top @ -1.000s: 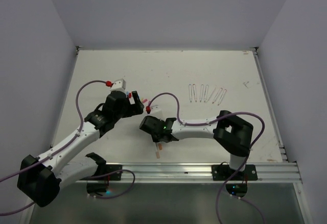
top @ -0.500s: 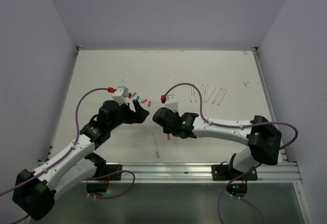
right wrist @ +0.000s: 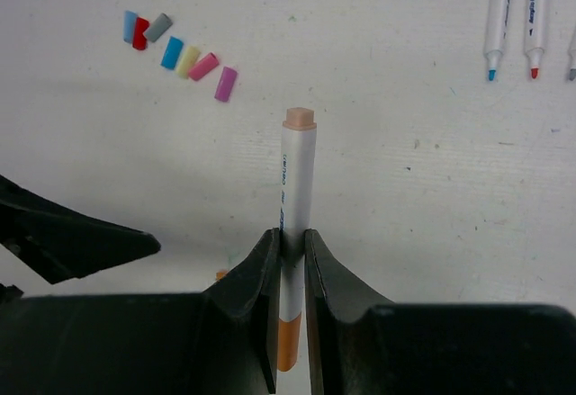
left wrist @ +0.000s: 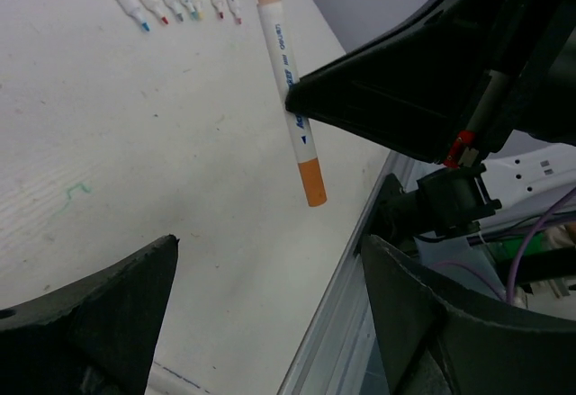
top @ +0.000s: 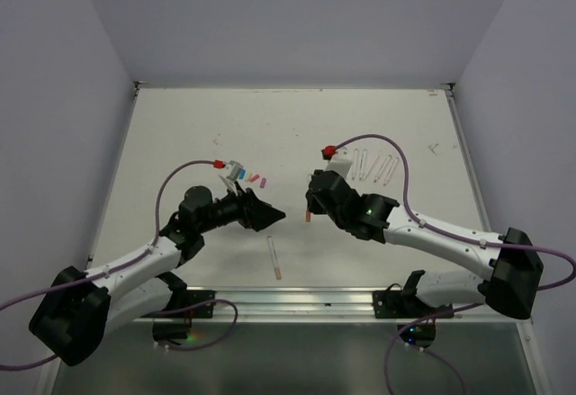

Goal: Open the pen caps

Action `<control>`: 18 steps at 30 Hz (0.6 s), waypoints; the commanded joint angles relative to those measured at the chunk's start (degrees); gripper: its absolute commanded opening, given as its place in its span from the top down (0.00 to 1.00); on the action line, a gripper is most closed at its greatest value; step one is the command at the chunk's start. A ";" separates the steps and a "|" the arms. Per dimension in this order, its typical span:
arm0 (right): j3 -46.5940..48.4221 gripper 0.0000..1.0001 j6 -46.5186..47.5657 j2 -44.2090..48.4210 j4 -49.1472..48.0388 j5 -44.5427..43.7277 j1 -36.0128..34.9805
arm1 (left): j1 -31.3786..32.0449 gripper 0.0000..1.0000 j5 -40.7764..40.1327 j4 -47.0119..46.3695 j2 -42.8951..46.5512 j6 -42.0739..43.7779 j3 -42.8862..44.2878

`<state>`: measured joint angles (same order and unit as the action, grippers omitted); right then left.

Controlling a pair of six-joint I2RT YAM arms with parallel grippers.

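My right gripper (right wrist: 290, 242) is shut on the barrel of a white pen (right wrist: 297, 179), held off the table. Its orange pen cap (right wrist: 288, 345) is still on and sticks out toward the camera. The same pen (left wrist: 283, 80) hangs ahead of my left gripper (left wrist: 270, 314), whose jaws stand wide open and empty, the orange cap (left wrist: 311, 184) nearest them. In the top view the left gripper (top: 273, 213) sits just left of the cap (top: 309, 216) and apart from it. Several loose caps (right wrist: 175, 51) lie in a cluster on the table.
A row of several uncapped pens (top: 373, 166) lies at the back right. One more pen (top: 274, 257) lies near the table's front rail (top: 360, 298). Purple cables loop over both arms.
The right gripper has lifted the orange-capped pen and carried it back and to the right. The left gripper has swung right and forward toward it, its jaws narrowing a little.
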<state>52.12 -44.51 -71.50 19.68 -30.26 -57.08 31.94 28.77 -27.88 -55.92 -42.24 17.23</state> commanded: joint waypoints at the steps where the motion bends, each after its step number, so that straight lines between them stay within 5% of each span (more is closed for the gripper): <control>1: 0.27 1.00 0.48 1.37 -6.40 -0.24 -0.14 | 1.98 0.15 4.54 -11.84 -3.39 -3.73 1.48; 18: -3.60 1.00 -0.05 4.97 -13.35 1.96 -0.14 | 8.13 0.16 1.20 -17.03 -14.91 -5.57 6.14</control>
<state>49.01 -44.25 -68.42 10.17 -28.29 -57.08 39.44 30.20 -40.07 -69.82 -46.96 21.26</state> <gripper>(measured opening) 0.159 0.842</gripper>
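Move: My right hand holds the pen upright by its barrel, orange cap down, about 4 cm below that hand, 2 cm back and 1 cm left. My open left hand faces the cap from some 7 cm to its left, roughly level with it in depth and height, so the left hand lies 8 cm left of the right hand, 1 cm back and 3 cm lower. From the left hand, the lying pen is about 6 cm back, 3 cm left and 14 cm below; the magenta cap is 20 cm ahead, 7 cm left and equally low. I bring my two hands together: the left one travels about 5 cm to the right, drifting slightly back, its fingers still wide open, and turns some 8 degrees clockwise until the orange cap stands between its fingertips. My right hand keeps its pinch on the barrel, lifting the pen about 2.5 cm and carrying it 1.5 cm left towards the open fingers, with a slight tilt that raises its left side. ##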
